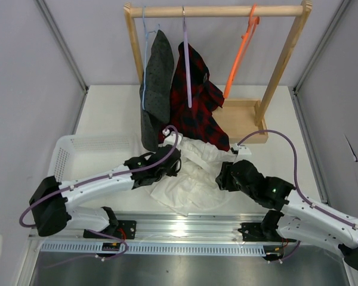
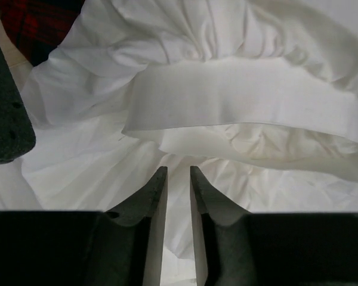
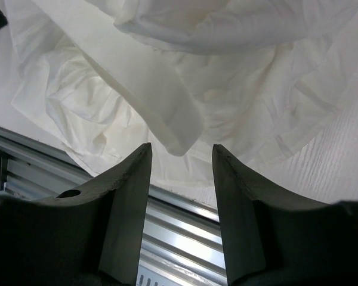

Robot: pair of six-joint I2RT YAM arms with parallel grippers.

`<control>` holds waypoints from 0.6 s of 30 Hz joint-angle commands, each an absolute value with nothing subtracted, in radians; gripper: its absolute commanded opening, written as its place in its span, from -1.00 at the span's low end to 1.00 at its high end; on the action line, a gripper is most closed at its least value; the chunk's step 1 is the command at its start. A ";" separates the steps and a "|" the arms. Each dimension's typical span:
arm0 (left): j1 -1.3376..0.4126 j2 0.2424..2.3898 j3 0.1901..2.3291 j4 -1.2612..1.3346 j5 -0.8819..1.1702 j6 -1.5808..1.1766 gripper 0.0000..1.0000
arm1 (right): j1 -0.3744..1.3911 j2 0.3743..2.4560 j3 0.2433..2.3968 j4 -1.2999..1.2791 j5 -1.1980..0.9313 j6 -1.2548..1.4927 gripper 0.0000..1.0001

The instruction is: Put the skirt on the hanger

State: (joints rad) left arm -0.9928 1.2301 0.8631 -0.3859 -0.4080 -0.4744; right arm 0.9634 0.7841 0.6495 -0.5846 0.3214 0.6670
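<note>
The white skirt (image 1: 191, 179) lies crumpled on the table between my two arms. The orange hanger (image 1: 241, 50) hangs bare on the right part of the wooden rack's bar. My left gripper (image 1: 170, 161) rests at the skirt's left side. In the left wrist view this gripper (image 2: 178, 170) has only a narrow gap, with fabric showing through it and the waistband (image 2: 244, 101) just ahead. My right gripper (image 1: 224, 176) is at the skirt's right edge. Seen from the right wrist, that gripper (image 3: 181, 146) stands open, and a folded end of the waistband (image 3: 161, 101) hangs just beyond the fingertips.
The wooden rack (image 1: 218, 11) stands at the back, with a red-black plaid shirt (image 1: 194, 95) on a purple hanger (image 1: 187, 65) and a dark grey garment (image 1: 157, 77). A white basket (image 1: 83, 149) sits at the left. A metal rail (image 1: 185, 229) runs along the near edge.
</note>
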 commanded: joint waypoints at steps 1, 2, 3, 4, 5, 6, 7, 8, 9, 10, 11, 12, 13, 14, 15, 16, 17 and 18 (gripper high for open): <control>-1.000 1.276 0.873 -0.373 -0.500 -0.518 -0.38 | 0.977 0.792 0.638 -0.520 0.396 0.710 0.00; -1.000 1.287 0.871 -0.361 -0.497 -0.517 -0.33 | 0.977 0.795 0.631 -0.514 0.397 0.709 -0.01; -1.000 1.298 0.871 -0.347 -0.497 -0.511 -0.32 | 0.979 0.796 0.629 -0.506 0.397 0.709 -0.01; -1.000 1.307 0.877 -0.345 -0.511 -0.512 -0.31 | 0.977 0.798 0.627 -0.505 0.397 0.707 -0.01; -1.000 1.333 0.880 -0.344 -0.515 -0.511 -0.26 | 0.977 0.801 0.627 -0.505 0.403 0.707 -0.01; -1.000 1.344 0.891 -0.357 -0.521 -0.511 -0.15 | 0.977 0.808 0.629 -0.508 0.406 0.707 -0.01; -1.000 1.359 0.909 -0.368 -0.541 -0.512 -0.14 | 0.977 0.810 0.630 -0.508 0.408 0.707 -0.01; -1.000 1.361 0.910 -0.371 -0.545 -0.512 -0.09 | 0.977 0.810 0.630 -0.505 0.408 0.707 -0.01; -1.000 1.359 0.905 -0.364 -0.549 -0.511 -0.04 | 0.977 0.808 0.629 -0.502 0.411 0.704 -0.01; -1.000 1.358 0.899 -0.357 -0.554 -0.509 0.01 | 0.977 0.808 0.627 -0.500 0.411 0.704 -0.01; -1.000 1.359 0.893 -0.354 -0.564 -0.506 0.04 | 0.977 0.813 0.626 -0.497 0.414 0.703 0.00; -1.000 1.362 0.891 -0.342 -0.571 -0.500 0.05 | 0.977 0.821 0.624 -0.489 0.414 0.701 -0.01; -1.000 1.368 0.893 -0.339 -0.583 -0.500 0.07 | 0.976 0.827 0.624 -0.485 0.414 0.700 -0.01; -1.000 1.374 0.893 -0.336 -0.587 -0.497 0.08 | 0.977 0.831 0.626 -0.477 0.411 0.698 -0.01; -1.000 1.385 0.896 -0.325 -0.592 -0.495 0.08 | 0.977 0.839 0.624 -0.476 0.405 0.698 -0.02; -1.000 1.387 0.891 -0.318 -0.594 -0.494 0.08 | 0.976 0.847 0.624 -0.471 0.402 0.699 -0.02; -0.999 1.390 0.893 -0.301 -0.595 -0.491 0.09 | 0.977 0.851 0.624 -0.465 0.397 0.698 -0.02; -0.999 1.399 0.893 -0.296 -0.598 -0.491 0.08 | 0.977 0.854 0.623 -0.462 0.396 0.699 -0.03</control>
State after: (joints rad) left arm -0.9928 1.3811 0.8658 -0.3557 -0.5526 -0.4965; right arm 0.9718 0.8440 0.6281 -0.5148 0.3733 0.6853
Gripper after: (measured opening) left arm 0.541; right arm 0.492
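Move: The left end of the skirt's waistband lies about 5 cm ahead of the left hand and 6 cm below. The grey garment's lower end hangs some 8 cm ahead of that hand and 9 cm to its left; the plaid garment's hem is 12 cm ahead, 8 cm right. For the right hand, the band's right end is roughly 3 cm ahead, 2 cm left and 4 cm below. The left hand sinks about 4 cm, easing forward and opening towards the waistband's left end; the right barely advances, half open. ##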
